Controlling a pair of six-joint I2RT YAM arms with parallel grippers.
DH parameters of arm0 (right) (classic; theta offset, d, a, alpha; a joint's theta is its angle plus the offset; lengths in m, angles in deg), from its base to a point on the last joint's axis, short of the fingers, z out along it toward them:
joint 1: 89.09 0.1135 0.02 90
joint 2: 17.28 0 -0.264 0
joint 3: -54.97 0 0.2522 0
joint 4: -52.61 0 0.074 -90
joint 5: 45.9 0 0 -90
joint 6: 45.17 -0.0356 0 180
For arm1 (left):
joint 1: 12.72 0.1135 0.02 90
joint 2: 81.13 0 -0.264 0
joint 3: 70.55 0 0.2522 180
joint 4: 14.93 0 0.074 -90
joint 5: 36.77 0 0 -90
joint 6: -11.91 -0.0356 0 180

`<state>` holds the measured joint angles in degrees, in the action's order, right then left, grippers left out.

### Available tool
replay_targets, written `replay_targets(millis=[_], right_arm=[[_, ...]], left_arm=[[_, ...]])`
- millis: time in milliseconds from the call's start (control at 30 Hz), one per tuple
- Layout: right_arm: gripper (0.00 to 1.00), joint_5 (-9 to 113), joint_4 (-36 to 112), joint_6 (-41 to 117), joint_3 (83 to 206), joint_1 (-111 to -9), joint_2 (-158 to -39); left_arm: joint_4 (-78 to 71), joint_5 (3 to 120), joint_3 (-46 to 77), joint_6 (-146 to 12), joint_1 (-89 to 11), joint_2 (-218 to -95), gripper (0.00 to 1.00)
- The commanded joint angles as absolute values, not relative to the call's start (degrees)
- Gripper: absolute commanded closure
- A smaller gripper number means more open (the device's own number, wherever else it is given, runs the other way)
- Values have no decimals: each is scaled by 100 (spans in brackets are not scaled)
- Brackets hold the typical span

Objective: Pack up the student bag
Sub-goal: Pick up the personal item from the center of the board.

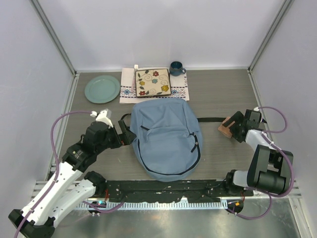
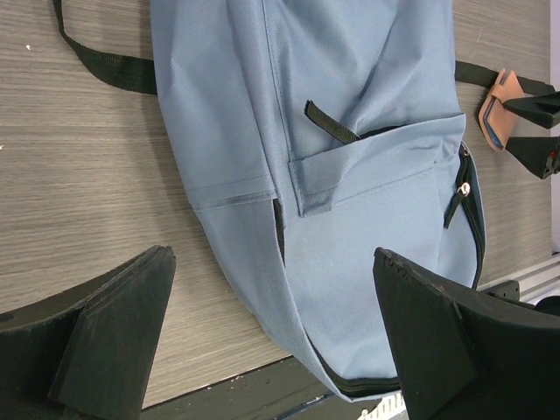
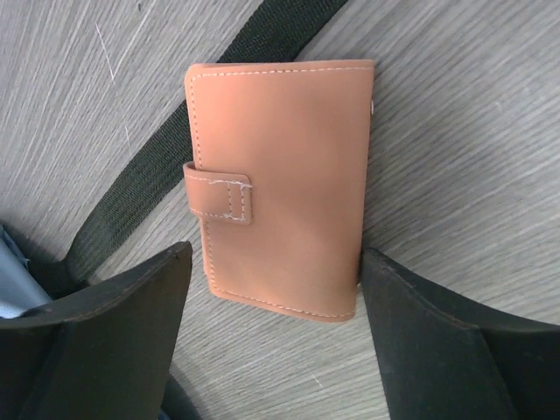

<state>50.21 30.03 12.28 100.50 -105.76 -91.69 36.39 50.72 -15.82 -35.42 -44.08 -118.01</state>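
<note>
The student bag lies flat mid-table, light blue with dark zipper lines; its front pocket shows in the left wrist view. My left gripper hovers at the bag's left side, open, its jaws spanning the bag's lower edge without touching it. A tan leather wallet with a snap tab lies right of the bag, partly on a black strap. My right gripper is open and straddles the wallet. One finger sits against its edge, the other stands apart.
At the back lie a green round plate, an embroidered white cloth mat bearing a flowered square plate, and a dark blue mug. A black rail runs along the near edge. White walls enclose the table.
</note>
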Motion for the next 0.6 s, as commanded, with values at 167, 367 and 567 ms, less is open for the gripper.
replay_targets(millis=[167, 367, 567], right_arm=[[36, 5359, 2830, 1275, 9843, -10588, -9462], [59, 5289, 2768, 1310, 9817, -10579, -9357], [91, 5201, 2593, 1319, 9826, -10579, -9085]], left_arm=[[3425, 5112, -1636, -3450, -4384, -11752, 0], [3425, 5120, -1663, -3459, -4384, -11760, 0], [3399, 5138, -1654, -3450, -4384, -11778, 0]])
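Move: The personal item, a tan leather wallet lying flat, has its middle about 2 cm ahead of the right hand, 1 cm to its left and 2 cm below, with the open fingers astride its near part. Of this hand, the black strap's visible stretch lies some 4 cm ahead and 9 cm left, and the blue bag's middle roughly 33 cm left and 6 cm back. From the left hand the wallet lies about 48 cm right, 8 cm ahead and 17 cm below. The wallet's near right corner gets pinched by the right fingers, which close from wide open to nearly shut. Meanwhile the right hand noses forward about half a centimetre, then draws back some 1 cm while easing 1 cm left and sinking 1 cm, the wrist barely turning. ##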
